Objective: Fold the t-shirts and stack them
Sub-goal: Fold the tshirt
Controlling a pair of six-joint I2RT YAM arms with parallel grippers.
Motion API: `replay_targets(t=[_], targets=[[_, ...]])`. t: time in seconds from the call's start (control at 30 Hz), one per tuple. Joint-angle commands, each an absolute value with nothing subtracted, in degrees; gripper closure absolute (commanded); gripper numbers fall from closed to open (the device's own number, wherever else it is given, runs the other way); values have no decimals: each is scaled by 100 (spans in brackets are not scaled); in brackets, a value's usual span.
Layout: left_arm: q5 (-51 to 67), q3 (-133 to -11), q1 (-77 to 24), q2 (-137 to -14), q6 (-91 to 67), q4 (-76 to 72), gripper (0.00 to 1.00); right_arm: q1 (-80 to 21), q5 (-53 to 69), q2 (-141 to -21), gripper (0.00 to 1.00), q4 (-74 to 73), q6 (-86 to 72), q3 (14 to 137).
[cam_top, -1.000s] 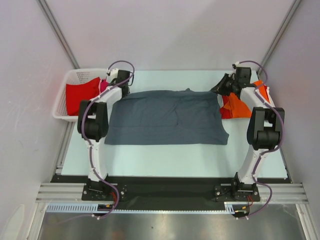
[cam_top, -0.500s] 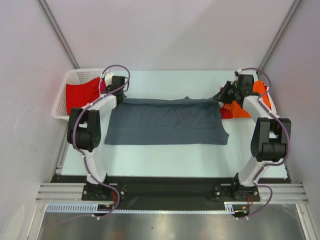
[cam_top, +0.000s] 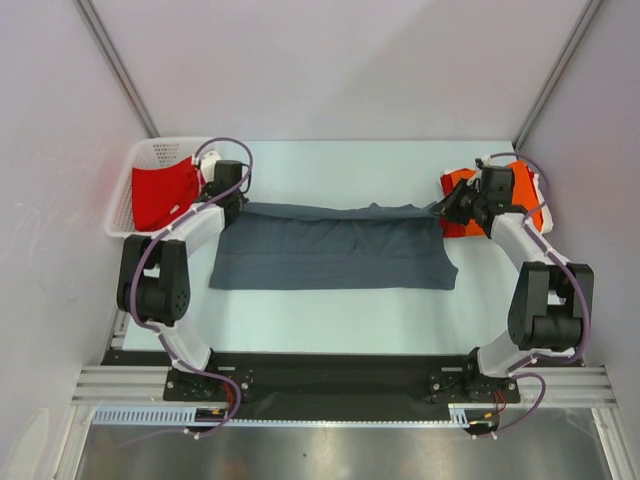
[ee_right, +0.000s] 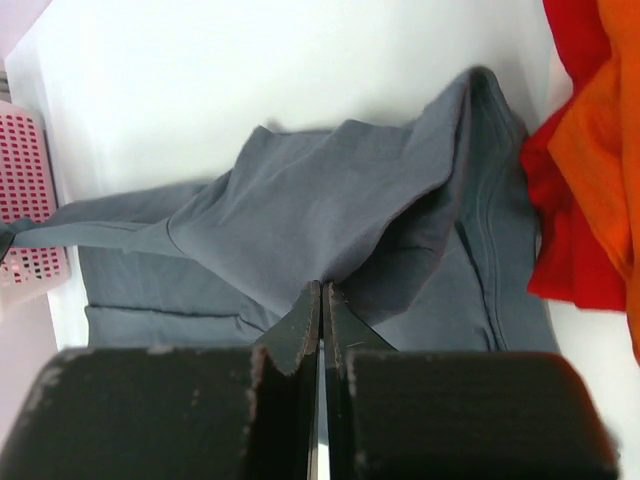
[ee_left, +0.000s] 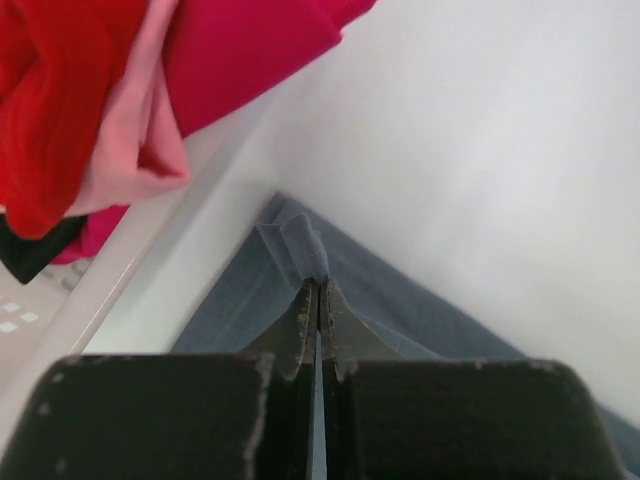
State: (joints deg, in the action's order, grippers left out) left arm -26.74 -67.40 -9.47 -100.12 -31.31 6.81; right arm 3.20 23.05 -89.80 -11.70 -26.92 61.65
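Observation:
A dark slate-grey t-shirt (cam_top: 330, 250) lies spread across the middle of the table, its far edge raised in a taut line. My left gripper (cam_top: 234, 203) is shut on the far-left corner, and the left wrist view shows the grey cloth (ee_left: 300, 240) pinched at the closed tips (ee_left: 318, 287). My right gripper (cam_top: 443, 208) is shut on the far-right corner. In the right wrist view the grey cloth (ee_right: 330, 200) bunches up from the closed tips (ee_right: 322, 288). An orange t-shirt (cam_top: 520, 188) lies on a red one (cam_top: 455, 225) at the right. More red (cam_top: 160, 195) and pink (ee_left: 140, 130) t-shirts fill the basket.
The white lattice basket (cam_top: 122, 195) stands at the table's far-left corner, close beside my left gripper; its rim (ee_left: 110, 270) shows in the left wrist view. The orange and red pile (ee_right: 590, 150) lies just right of my right gripper. Pale table (cam_top: 330, 310) shows in front of the grey shirt.
Both grippers have moved toward the near side, drawing the grey shirt's far edge with them. The shirt's spread area looks shorter from far to near.

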Motion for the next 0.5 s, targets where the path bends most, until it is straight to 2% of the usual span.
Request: replay_targets(t=[0.0, 0.47], targets=[[-2654, -6426, -923, -9589, -3305, 396, 100, 325, 2162, -8596, 100, -949, -2725, 5907], [-2768, -5485, -1055, -8833, -3463, 378, 100, 334, 1829, -7928, 100, -335, -3137, 4589]])
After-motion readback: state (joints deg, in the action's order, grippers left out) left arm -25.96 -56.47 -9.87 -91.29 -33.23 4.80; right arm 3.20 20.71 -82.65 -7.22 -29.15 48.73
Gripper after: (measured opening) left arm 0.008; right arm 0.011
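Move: Both hands already pinch the grey t-shirt's lifted layer. Its near left corner on the table lies about 17 cm back, 8 cm left and 9 cm below the left hand; the basket's middle is some 20 cm left of that hand and 8 cm ahead. From the right hand, the near right corner is about 15 cm back, 5 cm right and 10 cm below; the orange stack's middle is 15 cm right and 8 cm ahead. Back towards the robot together, both hands carry the lifted layer about 4 cm over the lower one, towards the shirt's near edge, fingers still shut on the cloth. The right hand sinks steadily as it goes, some 3 cm; the left stays nearly level after a small early dip. ##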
